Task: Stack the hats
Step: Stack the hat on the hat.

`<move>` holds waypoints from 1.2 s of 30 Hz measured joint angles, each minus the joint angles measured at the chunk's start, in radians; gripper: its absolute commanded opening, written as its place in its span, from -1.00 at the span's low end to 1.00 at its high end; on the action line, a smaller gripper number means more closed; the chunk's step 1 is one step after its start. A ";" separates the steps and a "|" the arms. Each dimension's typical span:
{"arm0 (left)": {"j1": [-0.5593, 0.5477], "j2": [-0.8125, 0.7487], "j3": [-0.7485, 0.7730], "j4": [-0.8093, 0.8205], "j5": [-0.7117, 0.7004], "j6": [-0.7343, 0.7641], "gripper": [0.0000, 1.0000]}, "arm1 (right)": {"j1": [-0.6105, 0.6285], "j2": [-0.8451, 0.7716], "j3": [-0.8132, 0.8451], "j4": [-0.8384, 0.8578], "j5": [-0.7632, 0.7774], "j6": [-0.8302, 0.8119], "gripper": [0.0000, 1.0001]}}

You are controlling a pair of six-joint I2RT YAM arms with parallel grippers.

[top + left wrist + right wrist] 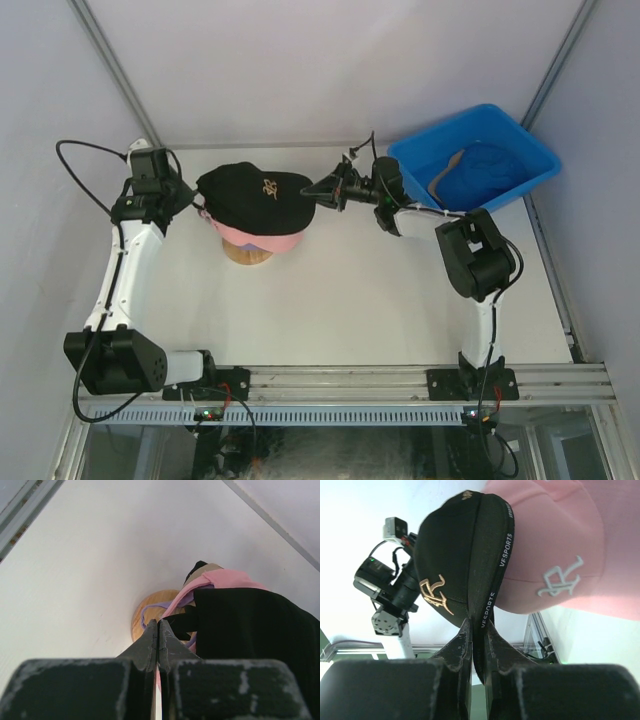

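Observation:
A black hat (250, 195) with a gold logo lies on top of a pink hat (262, 241), both on a wooden stand (247, 256). My right gripper (309, 190) is shut on the black hat's brim (487, 575), and the pink hat (555, 540) shows just beside it. At the opposite side of the stack my left gripper (192, 199) is shut, with the black hat's back strap between its fingers (150, 640). Just ahead of its tips are the stand (145, 622), a purple strap (148, 610), the pink hat (225, 579) and the black hat (250, 630). A blue hat (492, 165) with a tan brim (443, 178) beside it lies in the bin.
A blue plastic bin (520, 135) stands at the back right, just behind my right arm's elbow (475, 255). White walls close the back and both sides. A metal rail (350, 382) runs along the near edge.

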 measured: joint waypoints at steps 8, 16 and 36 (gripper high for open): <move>0.000 0.029 0.035 -0.037 0.003 0.013 -1.00 | 0.023 0.026 -0.118 0.183 0.058 0.032 -0.91; 0.000 0.087 0.074 -0.068 0.010 0.038 -1.00 | 0.033 0.123 -0.132 0.315 0.089 0.053 -0.91; -0.002 0.240 0.147 -0.104 0.054 0.082 -1.00 | 0.048 0.204 -0.122 0.324 0.151 0.059 -0.95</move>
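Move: The pink hat on top of the stack, which the black hat I hold is going onto, lies about 9 cm to my left hand's right, roughly level ahead and 10 cm below. From my right hand it is about 11 cm left, 3 cm back and some 11 cm below. The purple hat sits in the stack about 3 cm under the pink one. The wooden stand's middle is roughly 8 cm under the pink hat. I lower the black hat towards the pink one with both hands, my left still pinching its back strap, my right still gripping its brim. My right hand leads, sinking about 9 cm after easing back a touch. My left dips a little over 4 cm while reaching some 3 cm forward, tipping about 10 degrees further down. ##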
